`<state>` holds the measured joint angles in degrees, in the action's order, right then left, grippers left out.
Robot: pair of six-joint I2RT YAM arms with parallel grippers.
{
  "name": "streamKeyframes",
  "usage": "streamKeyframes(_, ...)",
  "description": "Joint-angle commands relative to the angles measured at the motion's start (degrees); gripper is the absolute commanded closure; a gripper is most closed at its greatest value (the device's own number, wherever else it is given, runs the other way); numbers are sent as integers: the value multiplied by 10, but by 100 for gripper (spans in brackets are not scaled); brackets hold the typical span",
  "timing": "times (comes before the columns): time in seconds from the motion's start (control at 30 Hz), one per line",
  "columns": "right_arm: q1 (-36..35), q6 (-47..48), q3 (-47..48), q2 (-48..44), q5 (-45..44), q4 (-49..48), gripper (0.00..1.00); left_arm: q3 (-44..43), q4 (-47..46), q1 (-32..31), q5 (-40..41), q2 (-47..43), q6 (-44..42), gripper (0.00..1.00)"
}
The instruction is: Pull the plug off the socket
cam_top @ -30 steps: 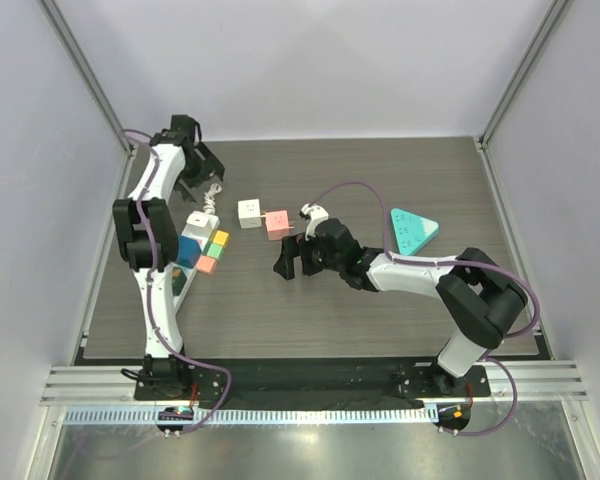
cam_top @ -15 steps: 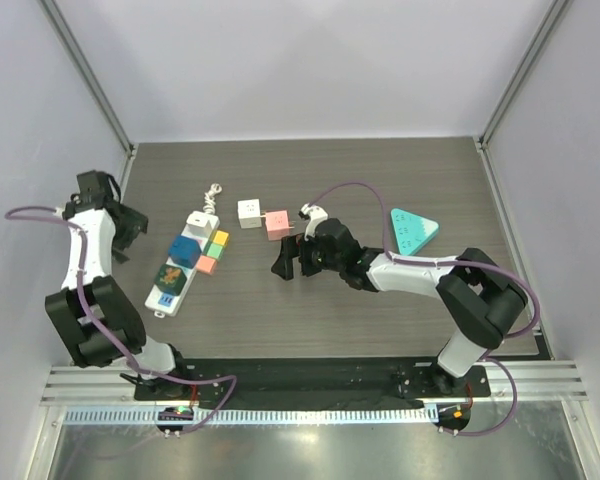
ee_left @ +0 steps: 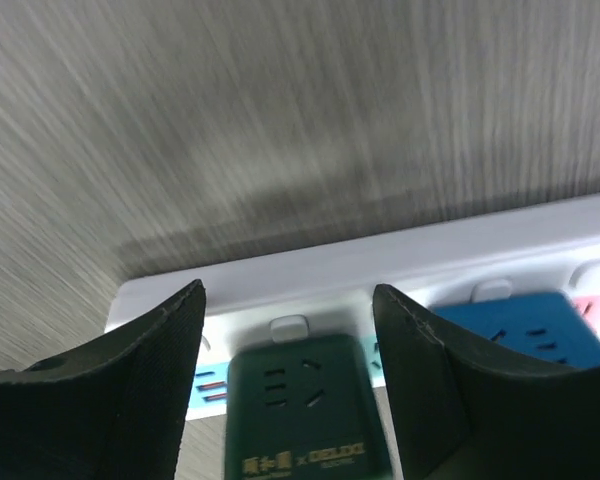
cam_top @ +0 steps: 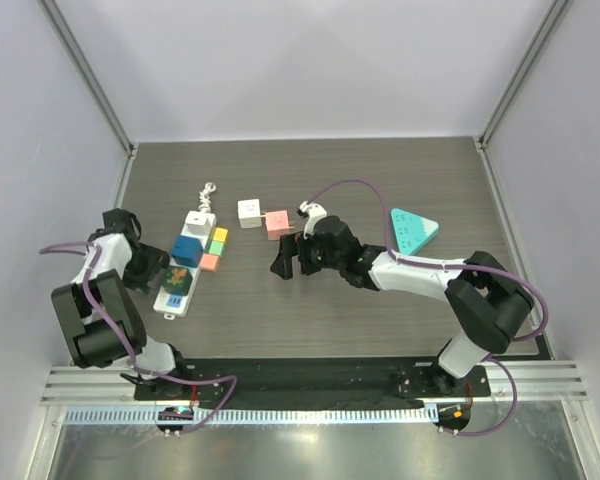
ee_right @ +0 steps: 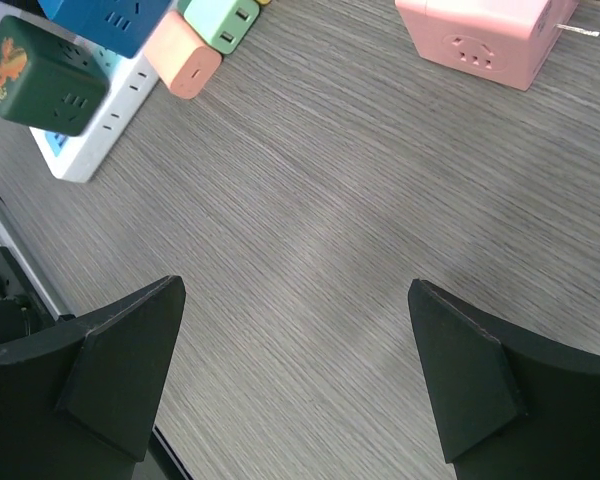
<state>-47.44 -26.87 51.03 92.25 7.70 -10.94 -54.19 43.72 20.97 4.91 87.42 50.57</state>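
A white power strip (cam_top: pixel 197 222) lies at the table's left, carrying a dark green plug (cam_top: pixel 172 277) at its near end, then a blue plug (cam_top: pixel 188 250) and small salmon (cam_top: pixel 209 263), light green (cam_top: pixel 217 247) and yellow (cam_top: pixel 221 236) plugs. My left gripper (cam_top: pixel 152 268) is open at the strip's near end. In the left wrist view its fingers (ee_left: pixel 110 400) appear on either side of the green plug (ee_left: pixel 305 410) with gaps, on the strip (ee_left: pixel 400 250). My right gripper (cam_top: pixel 288 260) is open and empty over bare table, as the right wrist view (ee_right: pixel 295 285) also shows.
A loose white cube (cam_top: pixel 250 213) and a pink cube (cam_top: pixel 278 223) lie right of the strip. A teal triangular piece (cam_top: pixel 413 229) lies at the right. The strip's coiled cord (cam_top: pixel 212 190) runs toward the back. The cage walls stand close on the left.
My left arm has swung from the back left corner down to the strip's near end, its open fingers now just left of the green plug. The right arm has barely moved.
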Motion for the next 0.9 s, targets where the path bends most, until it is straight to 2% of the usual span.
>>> streamKeyframes(0.0,-5,4,18,-8,-5,-3,0,56,-21,-3,-45,-53,48,33)
streamKeyframes(0.03,-5,3,17,-8,-5,-5,0,85,-28,-5,-84,-66,67,34)
streamKeyframes(0.1,-5,2,17,-8,-5,-5,0,111,-42,-12,-100,-107,88,38)
streamKeyframes(0.33,-10,11,30,7,-1,5,0,218,-79,-148,-126,-210,185,42)
streamKeyframes(0.4,-13,15,43,13,-1,19,0,238,-87,-167,-130,-235,215,42)
streamKeyframes(0.47,-17,20,53,17,-3,34,0,247,-75,-175,-133,-271,219,42)
streamKeyframes(0.67,-53,52,126,57,-1,102,0,220,-12,-175,-66,-375,194,48)
streamKeyframes(0.77,-77,72,205,97,-5,154,1,228,-42,-175,-107,-368,174,54)
streamKeyframes(0.87,-113,82,253,129,-48,184,3,233,-58,-175,-130,-341,154,59)
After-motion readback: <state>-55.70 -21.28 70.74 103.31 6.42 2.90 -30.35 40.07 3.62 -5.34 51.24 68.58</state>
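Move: The dark green plug stands on the power strip about 8 cm to my left hand's right and 2 cm back, some 3 cm higher. The blue plug is 11 cm right and 4 cm ahead; the strip's near end is 8 cm right and 9 cm back. From my right hand the green plug lies some 23 cm left, 3 cm back and a little below, with the salmon plug 16 cm left, level fore and aft, and the loose pink plug 9 cm ahead. With my left hand low beside the strip, I sweep right about 12 cm and back 5, pushing the green-plug end across towards my right hand, then rise some 3 cm beside the plug, narrowing the fingers and swinging their tips forward about 20 degrees. Late on, my wide-open right hand travels about 6 cm left towards the green plug, turning slightly counter-clockwise. ##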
